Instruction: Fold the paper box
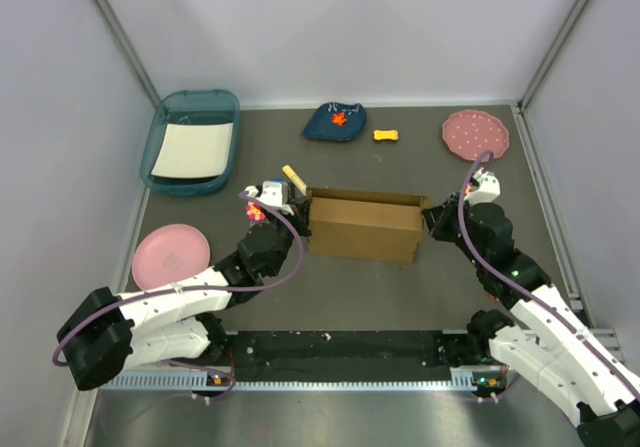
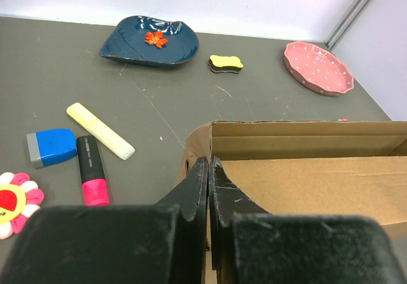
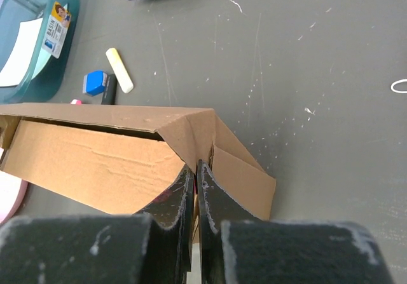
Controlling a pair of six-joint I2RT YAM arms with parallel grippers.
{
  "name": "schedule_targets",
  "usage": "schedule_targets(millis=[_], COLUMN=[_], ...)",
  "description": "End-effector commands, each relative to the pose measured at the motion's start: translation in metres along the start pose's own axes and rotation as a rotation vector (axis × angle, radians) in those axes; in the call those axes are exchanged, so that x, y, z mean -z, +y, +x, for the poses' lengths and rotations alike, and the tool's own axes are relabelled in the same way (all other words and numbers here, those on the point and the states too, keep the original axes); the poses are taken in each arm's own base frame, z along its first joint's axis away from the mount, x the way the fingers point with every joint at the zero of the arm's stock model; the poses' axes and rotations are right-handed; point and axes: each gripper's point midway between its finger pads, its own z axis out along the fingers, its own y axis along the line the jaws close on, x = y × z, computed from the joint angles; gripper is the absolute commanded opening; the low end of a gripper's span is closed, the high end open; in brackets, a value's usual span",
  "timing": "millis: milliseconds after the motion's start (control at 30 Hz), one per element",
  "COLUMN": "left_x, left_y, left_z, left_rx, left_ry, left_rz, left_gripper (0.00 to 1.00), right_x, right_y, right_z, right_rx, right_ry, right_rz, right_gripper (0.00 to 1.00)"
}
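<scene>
The paper box point(image 1: 362, 227) is a brown cardboard box standing open-topped in the middle of the table, with its long walls raised. My left gripper point(image 1: 298, 207) is at its left end. In the left wrist view its jaws point(image 2: 208, 166) are pressed together over the top edge of the left end wall of the box point(image 2: 305, 182). My right gripper point(image 1: 432, 217) is at the right end. Its jaws point(image 3: 196, 169) are shut on the folded corner flap of the box point(image 3: 95, 169).
A teal tray point(image 1: 190, 142) with a white sheet sits at the back left and a pink plate point(image 1: 170, 257) at the near left. A dark blue dish point(image 1: 335, 122), yellow sponge point(image 1: 386, 135) and dotted pink plate point(image 1: 476, 133) line the back. A yellow highlighter point(image 2: 100, 130), blue eraser point(image 2: 52, 147), marker point(image 2: 92, 179) and flower toy point(image 2: 13, 201) lie left of the box.
</scene>
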Motion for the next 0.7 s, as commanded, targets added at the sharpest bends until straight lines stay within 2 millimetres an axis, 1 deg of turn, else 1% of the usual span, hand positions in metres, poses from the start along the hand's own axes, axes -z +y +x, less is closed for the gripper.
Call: schedule_targets(millis=[0,133,233,300,333,367,433,467,500,533,567,633,667], left_x=[0.020,0.017,0.015,0.015,0.014,0.014,0.014,0.013,0.013,0.013,0.013,0.012,0.012], left_y=[0.036,0.034,0.032,0.031,0.031,0.031,0.032,0.032,0.032,0.031,0.032,0.032,0.033], left_z=[0.078,0.074,0.070,0.068,0.067,0.067,0.066,0.065,0.065,0.064,0.064,0.060,0.060], left_rx=[-0.168,-0.175,-0.181,-0.187,-0.188,-0.190,-0.199,-0.199,-0.201,-0.200,-0.202,-0.203,-0.207], left_ry=[0.253,0.250,0.242,0.240,0.238,0.239,0.236,0.235,0.236,0.233,0.235,0.230,0.230], left_rz=[-0.069,-0.069,-0.067,-0.066,-0.067,-0.069,-0.075,-0.076,-0.078,-0.077,-0.081,-0.087,-0.091], left_gripper=[0.00,0.00,0.00,0.00,0.00,0.00,0.00,0.00,0.00,0.00,0.00,0.00,0.00], right_x=[0.018,0.018,0.019,0.023,0.024,0.027,0.031,0.036,0.038,0.037,0.042,0.045,0.049], right_y=[-0.045,-0.051,-0.044,-0.034,-0.030,-0.024,-0.015,-0.005,0.000,0.003,0.014,0.023,0.031], right_z=[0.087,0.090,0.078,0.058,0.050,0.033,0.012,-0.006,-0.016,-0.022,-0.041,-0.058,-0.075], right_rx=[0.036,0.025,-0.008,-0.027,-0.031,-0.032,-0.024,-0.013,-0.005,0.004,0.017,0.032,0.046], right_ry=[0.339,0.359,0.312,0.240,0.210,0.163,0.116,0.081,0.067,0.069,0.036,0.012,-0.022], right_rz=[0.174,0.221,0.199,0.165,0.155,0.145,0.123,0.102,0.094,0.096,0.073,0.059,0.046], right_gripper=[0.00,0.00,0.01,0.16,0.28,0.33,0.43,0.46,0.50,0.51,0.52,0.52,0.52])
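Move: The paper box's middle lies about 13 cm to the right hand's left, level fore and aft and some 7 cm lower; its near right corner is at that hand's shut fingertips. A pink flower toy lies roughly 9 cm ahead, 14 cm right and 16 cm below that hand, the pale yellow stick some 12 cm ahead and 30 cm left. For the left hand, at the box's left edge, the box's middle is about 13 cm right and 7 cm down. Back and a little to the right the right hand draws, roughly 2.5 cm, after a brief stay at the box's near right corner, its fingers spreading to about half open as they let go of the cardboard; then it climbs some 4 cm from its lowest point, tipped slightly more downward. The left hand keeps its closed pinch on the left edge, nearly still. ##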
